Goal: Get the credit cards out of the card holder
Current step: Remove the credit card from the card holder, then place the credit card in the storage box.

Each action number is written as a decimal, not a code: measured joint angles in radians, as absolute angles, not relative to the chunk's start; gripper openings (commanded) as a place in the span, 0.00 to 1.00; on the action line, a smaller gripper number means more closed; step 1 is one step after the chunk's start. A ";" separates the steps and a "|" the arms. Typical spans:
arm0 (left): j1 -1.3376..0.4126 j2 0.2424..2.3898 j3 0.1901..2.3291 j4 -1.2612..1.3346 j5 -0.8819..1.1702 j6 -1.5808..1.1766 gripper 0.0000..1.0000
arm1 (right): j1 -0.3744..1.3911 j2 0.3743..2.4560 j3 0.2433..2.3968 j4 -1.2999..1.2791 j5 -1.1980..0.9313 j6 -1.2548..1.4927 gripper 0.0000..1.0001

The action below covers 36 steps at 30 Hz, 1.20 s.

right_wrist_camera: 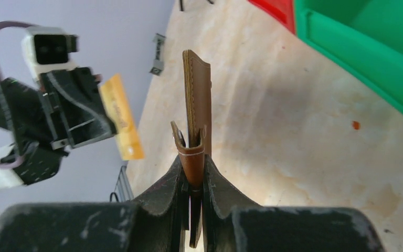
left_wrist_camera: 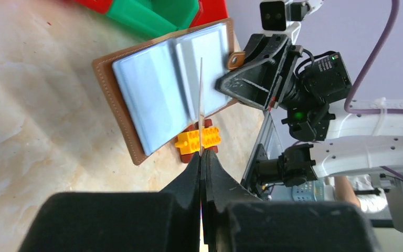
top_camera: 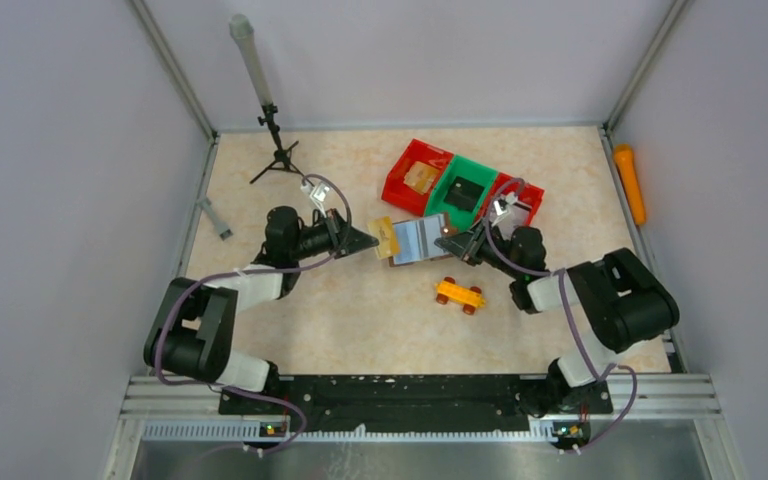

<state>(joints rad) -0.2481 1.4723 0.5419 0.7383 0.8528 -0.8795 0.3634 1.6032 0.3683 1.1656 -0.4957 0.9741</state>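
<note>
The brown card holder (top_camera: 420,240) is held open above mid-table, its greyish-blue pockets facing up (left_wrist_camera: 157,100). My right gripper (top_camera: 465,245) is shut on its right edge and strap; the right wrist view shows the holder edge-on (right_wrist_camera: 197,100) between my jaws (right_wrist_camera: 191,165). My left gripper (top_camera: 362,238) is shut on a yellowish credit card (top_camera: 384,238) and holds it just off the holder's left edge. In the left wrist view this card shows as a thin edge-on line (left_wrist_camera: 201,100) above my gripper (left_wrist_camera: 202,156). The right wrist view shows it (right_wrist_camera: 120,118) apart from the holder. Other cards are in the bins.
An orange toy car (top_camera: 459,294) sits in front of the holder. Red (top_camera: 415,175), green (top_camera: 460,190) and red (top_camera: 522,198) bins stand behind it. A small tripod (top_camera: 276,150) stands at the back left, a grey piece (top_camera: 215,218) at the left edge, and an orange cylinder (top_camera: 628,185) at the right wall.
</note>
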 measured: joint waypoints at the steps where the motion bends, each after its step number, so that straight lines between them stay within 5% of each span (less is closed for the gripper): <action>1: -0.248 1.460 0.542 0.719 0.843 -0.867 0.00 | 0.363 1.604 0.380 1.121 -0.490 0.961 0.00; 16: -0.248 1.381 0.611 0.414 0.678 -0.713 0.00 | 0.405 1.802 0.498 0.908 -0.517 0.927 0.00; 36: -0.408 1.862 1.576 -0.340 0.277 -0.297 0.00 | 0.456 1.698 0.526 0.726 -0.395 0.781 0.00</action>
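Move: The left hand grips a card already out of the holder. The left red box, with gold cards in it, lies about 20 cm ahead, 11 cm right and 13 cm below; the green box is some 16 cm ahead and 21 cm right of this hand, the card holder about level and 10 cm right. For the right hand, which grips the holder, the bare table spot is level, 6 cm left and 12 cm below; the yellow toy car sits 8 cm back, 3 cm right. Bring the left gripper, card still pinched, briefly a little left clear of the holder, then sweep it forward about 15 cm towards the left red box, rising slightly, veering right at the end and tipping the fingers down nearly 40 degrees. Meanwhile lower the right gripper some 8 cm towards the table, then keep it there, rolling its left side down and still gripping the holder. ##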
